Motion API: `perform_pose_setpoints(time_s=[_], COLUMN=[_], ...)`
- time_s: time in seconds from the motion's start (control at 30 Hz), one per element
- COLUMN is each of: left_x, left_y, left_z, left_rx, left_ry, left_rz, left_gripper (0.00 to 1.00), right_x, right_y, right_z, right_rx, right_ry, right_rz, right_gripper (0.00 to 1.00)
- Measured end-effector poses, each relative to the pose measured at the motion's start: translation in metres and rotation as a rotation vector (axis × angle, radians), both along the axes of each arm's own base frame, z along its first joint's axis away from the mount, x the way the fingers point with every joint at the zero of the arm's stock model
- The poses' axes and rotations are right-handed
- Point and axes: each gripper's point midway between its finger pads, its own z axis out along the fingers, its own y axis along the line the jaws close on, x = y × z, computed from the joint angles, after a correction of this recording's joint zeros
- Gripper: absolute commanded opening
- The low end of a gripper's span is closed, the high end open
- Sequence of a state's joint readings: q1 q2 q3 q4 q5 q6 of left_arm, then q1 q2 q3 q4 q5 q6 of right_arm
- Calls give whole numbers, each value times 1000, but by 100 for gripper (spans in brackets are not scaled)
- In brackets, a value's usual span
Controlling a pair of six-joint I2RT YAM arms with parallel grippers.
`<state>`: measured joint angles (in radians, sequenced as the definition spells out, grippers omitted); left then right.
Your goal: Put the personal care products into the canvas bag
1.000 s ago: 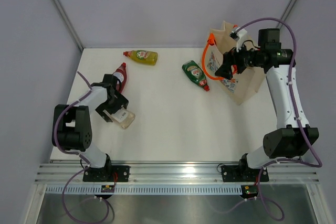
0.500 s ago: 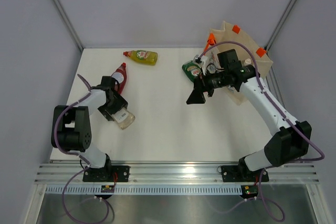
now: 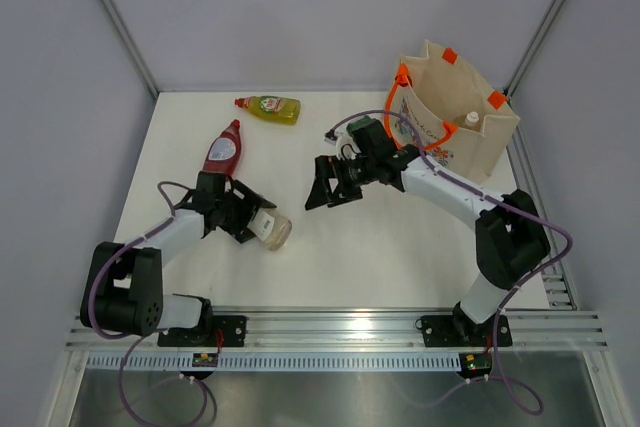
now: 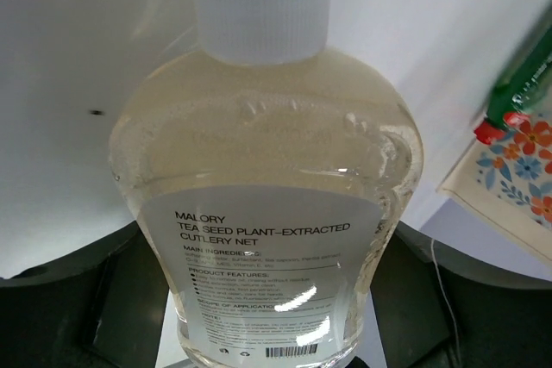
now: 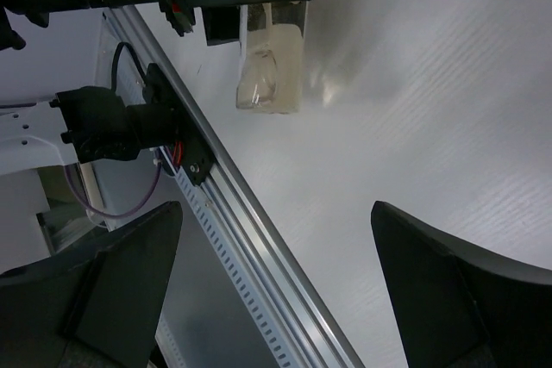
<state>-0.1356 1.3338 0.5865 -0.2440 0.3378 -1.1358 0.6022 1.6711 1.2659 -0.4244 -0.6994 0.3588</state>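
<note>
My left gripper (image 3: 252,220) is shut on a clear amber bottle (image 3: 272,230) with a white cap (image 4: 261,4), which fills the left wrist view between the dark fingers (image 4: 60,299). The red bottle (image 3: 222,147) lies just behind that arm and the yellow bottle (image 3: 268,107) lies at the back. The green bottle (image 4: 526,71) shows only at the right edge of the left wrist view; from above my right arm covers it. My right gripper (image 3: 322,192) hangs open over the table middle, nothing between its fingers (image 5: 112,286). The canvas bag (image 3: 480,142) stands at back right with a white-capped bottle (image 3: 470,120) inside.
The bag's orange handles (image 3: 398,97) hang toward the table middle. An aluminium rail (image 3: 340,325) runs along the near table edge and also shows as a rail (image 5: 233,204) in the right wrist view. Grey walls close off the left, back and right.
The left gripper closed on the clear bottle and swung it right, toward the table middle. The right arm left the bag and swept left and nearer, staying open.
</note>
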Motion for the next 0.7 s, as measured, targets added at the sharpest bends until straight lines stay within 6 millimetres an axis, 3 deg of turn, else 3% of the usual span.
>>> perform_pose_setpoints(time_s=[0.23,0.47,0.57,0.67,0.7], left_x=[3,13,17,18,18], left_y=[-43,-69,-76,-81,-84], left_z=[19,37,43,47,48], left_rx=[-96,-166,-198,-225,-233], left_ry=[-43,-71,-79,-77,-76], left_rz=[-47,-57,-45,-30,-27], left_gripper=[0,0,0,0,0], right_x=[-10,2,6,6,6], right_y=[41,48,49,50,51], right_z=[-21,-45,-49,-50,-50], right_rx=[-51,-124,-139,-139,-137], right_ry=[4,-16,-18,-11,-8], right_rz=[10,-37,-54,-60,-60], right_gripper=[99,95,88,74,64])
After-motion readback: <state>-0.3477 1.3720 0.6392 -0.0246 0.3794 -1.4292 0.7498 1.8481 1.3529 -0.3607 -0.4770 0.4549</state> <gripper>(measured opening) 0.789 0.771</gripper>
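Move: The clear bottle is already pinched in the left gripper, and is bound for the open right gripper about 15 cm to the left hand's right, 3 cm ahead and 11 cm higher. From the right hand the bottle lies some 13 cm left, 4 cm back and 11 cm below. The red bottle is roughly 18 cm ahead and 11 cm left of the left hand; the green bottle is about 19 cm ahead and 15 cm right of the right hand, 14 cm lower. Carry the clear bottle right about 8 cm while raising it some 5 cm towards the right gripper, swinging the left fingers up and rightward and keeping their pinch. Bring the open right gripper left and down about 5 cm each, the leftward travel first, until its fingers straddle the bottle beside the left fingers, then start closing them. ##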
